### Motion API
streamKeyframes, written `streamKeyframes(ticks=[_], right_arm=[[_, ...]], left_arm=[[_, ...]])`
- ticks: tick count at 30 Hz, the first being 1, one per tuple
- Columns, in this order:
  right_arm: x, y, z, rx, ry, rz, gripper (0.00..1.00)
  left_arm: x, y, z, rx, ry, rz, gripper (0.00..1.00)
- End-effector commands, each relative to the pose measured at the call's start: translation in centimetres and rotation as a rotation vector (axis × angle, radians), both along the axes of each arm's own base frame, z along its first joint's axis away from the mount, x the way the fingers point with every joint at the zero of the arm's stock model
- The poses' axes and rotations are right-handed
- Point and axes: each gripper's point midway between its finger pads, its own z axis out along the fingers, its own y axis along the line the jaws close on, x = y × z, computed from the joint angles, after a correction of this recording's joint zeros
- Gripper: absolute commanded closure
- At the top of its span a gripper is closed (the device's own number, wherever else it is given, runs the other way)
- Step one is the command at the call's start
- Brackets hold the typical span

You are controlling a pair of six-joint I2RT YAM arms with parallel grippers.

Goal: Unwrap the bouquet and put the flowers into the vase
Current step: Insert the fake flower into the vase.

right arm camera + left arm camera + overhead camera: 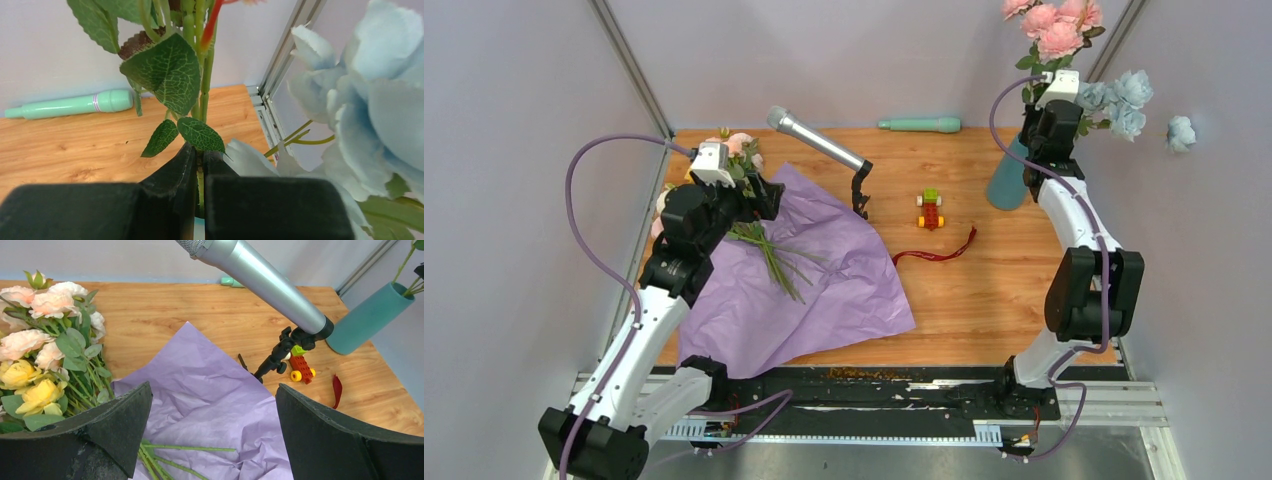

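Observation:
The bouquet's lilac paper wrap (824, 290) lies spread flat on the table, with a bunch of pink, peach and yellow flowers (45, 340) at its far left corner and their green stems (774, 255) across the paper. My left gripper (214, 387) hangs open high above the paper beside those stems (190, 448), holding nothing. The teal vase (1007, 180) stands at the far right. My right gripper (200, 155) is shut on green flower stems (206, 75) right over the vase's mouth, and pink roses (1054, 25) rise above it.
A silver microphone (814, 140) on a small black stand leans over the paper's far edge. A red toy car (931, 210) and the dark red ribbon (939, 252) lie mid-table, a mint-green rod (921, 125) at the back. Pale blue flowers (1119, 100) crowd the right arm.

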Motion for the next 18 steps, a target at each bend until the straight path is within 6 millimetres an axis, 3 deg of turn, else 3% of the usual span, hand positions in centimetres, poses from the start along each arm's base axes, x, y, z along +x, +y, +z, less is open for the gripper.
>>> streamKeyframes(ticks=[1, 5, 8, 18], right_arm=[[0.3, -0.3, -0.2, 0.012, 0.004, -0.010, 1.00], [0.5, -0.3, -1.6, 0.008, 0.043, -0.007, 0.99], [0.4, -0.2, -2.1, 0.010, 0.056, 0.001, 0.91], [-0.1, -0.2, -1.8, -0.001, 0.056, 0.000, 0.71]], left_arm=[[0.1, 0.0, 2.8, -0.019, -0.067, -0.012, 0.00], [0.1, 0.2, 2.9, -0.018, -0.071, -0.008, 0.00], [0.3, 0.2, 2.7, -0.017, -0.060, -0.007, 0.00], [0.5, -0.2, 2.3, -0.023, -0.036, -0.028, 0.00]])
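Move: Right hand, shut on the fake flower's stem with the stem hanging down to the vase: the vase mouth is about 2 cm ahead, centred left to right and roughly 9 cm below. The blue flowers are some 13 cm to its right, 2 cm ahead and about level, and the green torch lies about 18 cm ahead, 19 cm left and 30 cm down. From the idle left hand the vase mouth is roughly 16 cm ahead, 52 cm right and 8 cm below. The right hand, still gripping the stem, sinks about 3 cm almost straight down towards the vase mouth, tipping its fingers some 5 degrees further down and slowing to a stop just above the rim. As it settles the fingers part to about a quarter of their opening and let go of the stem, one finger staying on either side of it while the hand holds its place. ##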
